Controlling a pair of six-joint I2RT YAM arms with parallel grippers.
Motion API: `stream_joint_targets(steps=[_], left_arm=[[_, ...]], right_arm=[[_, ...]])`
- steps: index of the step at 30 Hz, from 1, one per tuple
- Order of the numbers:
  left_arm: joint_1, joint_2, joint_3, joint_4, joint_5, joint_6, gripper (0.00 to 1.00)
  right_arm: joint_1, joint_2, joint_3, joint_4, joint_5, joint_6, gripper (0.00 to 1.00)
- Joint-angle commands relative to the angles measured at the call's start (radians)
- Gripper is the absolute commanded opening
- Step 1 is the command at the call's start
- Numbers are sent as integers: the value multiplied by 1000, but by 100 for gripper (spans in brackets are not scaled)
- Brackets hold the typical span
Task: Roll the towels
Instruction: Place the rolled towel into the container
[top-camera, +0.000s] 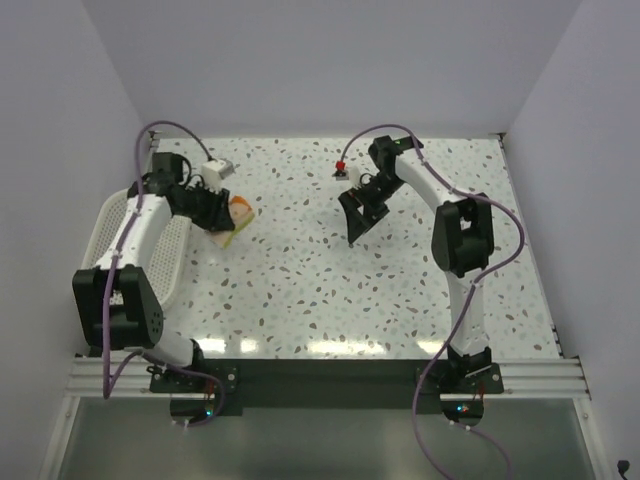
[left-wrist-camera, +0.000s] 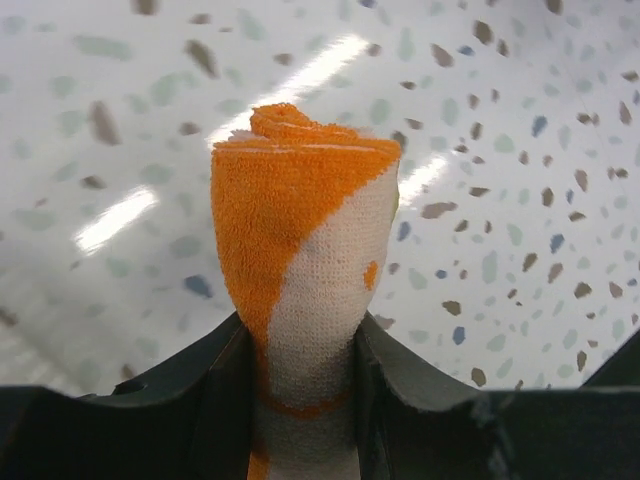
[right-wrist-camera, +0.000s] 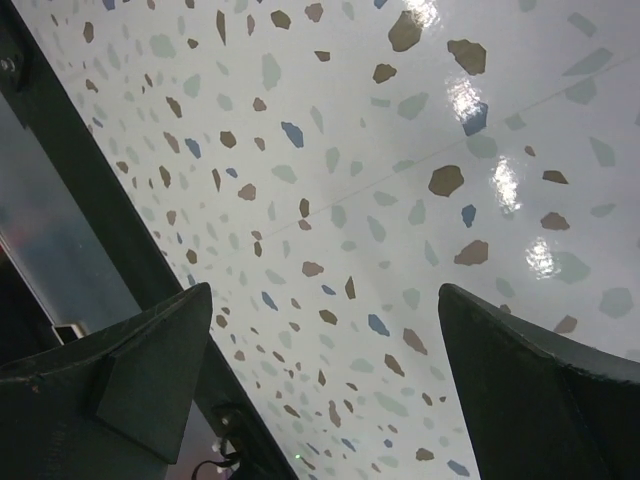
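The rolled towel (top-camera: 237, 218) is an orange and cream bundle held above the speckled table at the left, near the basket. My left gripper (top-camera: 226, 215) is shut on it. In the left wrist view the towel roll (left-wrist-camera: 300, 250) stands straight out from between the two black fingers (left-wrist-camera: 205, 390), its coiled orange end facing away. My right gripper (top-camera: 357, 218) hangs over the table's middle, right of the towel and well apart from it. Its fingers (right-wrist-camera: 150, 370) stand wide open with only the speckled table between them.
A white mesh basket (top-camera: 105, 228) sits at the table's left edge, under the left arm. A small red-topped cable plug sits on the camera at the right arm's wrist. White walls close the back and both sides.
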Motion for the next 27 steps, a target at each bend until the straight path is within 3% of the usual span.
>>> stream_joint_targets(steps=[1, 3, 11, 27], left_arm=[[136, -50, 107, -57, -62, -82, 0], [214, -59, 144, -53, -177, -88, 0], [458, 37, 198, -39, -277, -7, 0], [478, 297, 156, 125, -351, -99, 0]], right_arm=[[-24, -64, 34, -74, 32, -10, 99], [-24, -72, 26, -67, 37, -5, 99], [-28, -72, 6, -42, 41, 18, 99], [-48, -133, -148, 45, 24, 30, 99]])
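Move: The left hand already grips the rolled towel in the air. The middle of the white container lies about 28 cm to this hand's left, 3 cm back and roughly 9 cm below, and its right-hand rim is only some 11 cm to the left, 3 cm back and 4 cm down. The right hand is empty and wide open, with the container's middle some 66 cm to its left, 4 cm back and 5 cm below. The left hand carries the rolled towel fast to the left, about 23 cm, lifting it some 5 cm at first to pass over the container's right-hand rim, while the wrist swings roughly 40 degrees counter-clockwise. Over the container the sideways travel nearly stops and the hand sinks about 10 cm into it with its pinch on the towel unchanged, while the open right hand drifts some 3 cm right and back, clear of everything. ##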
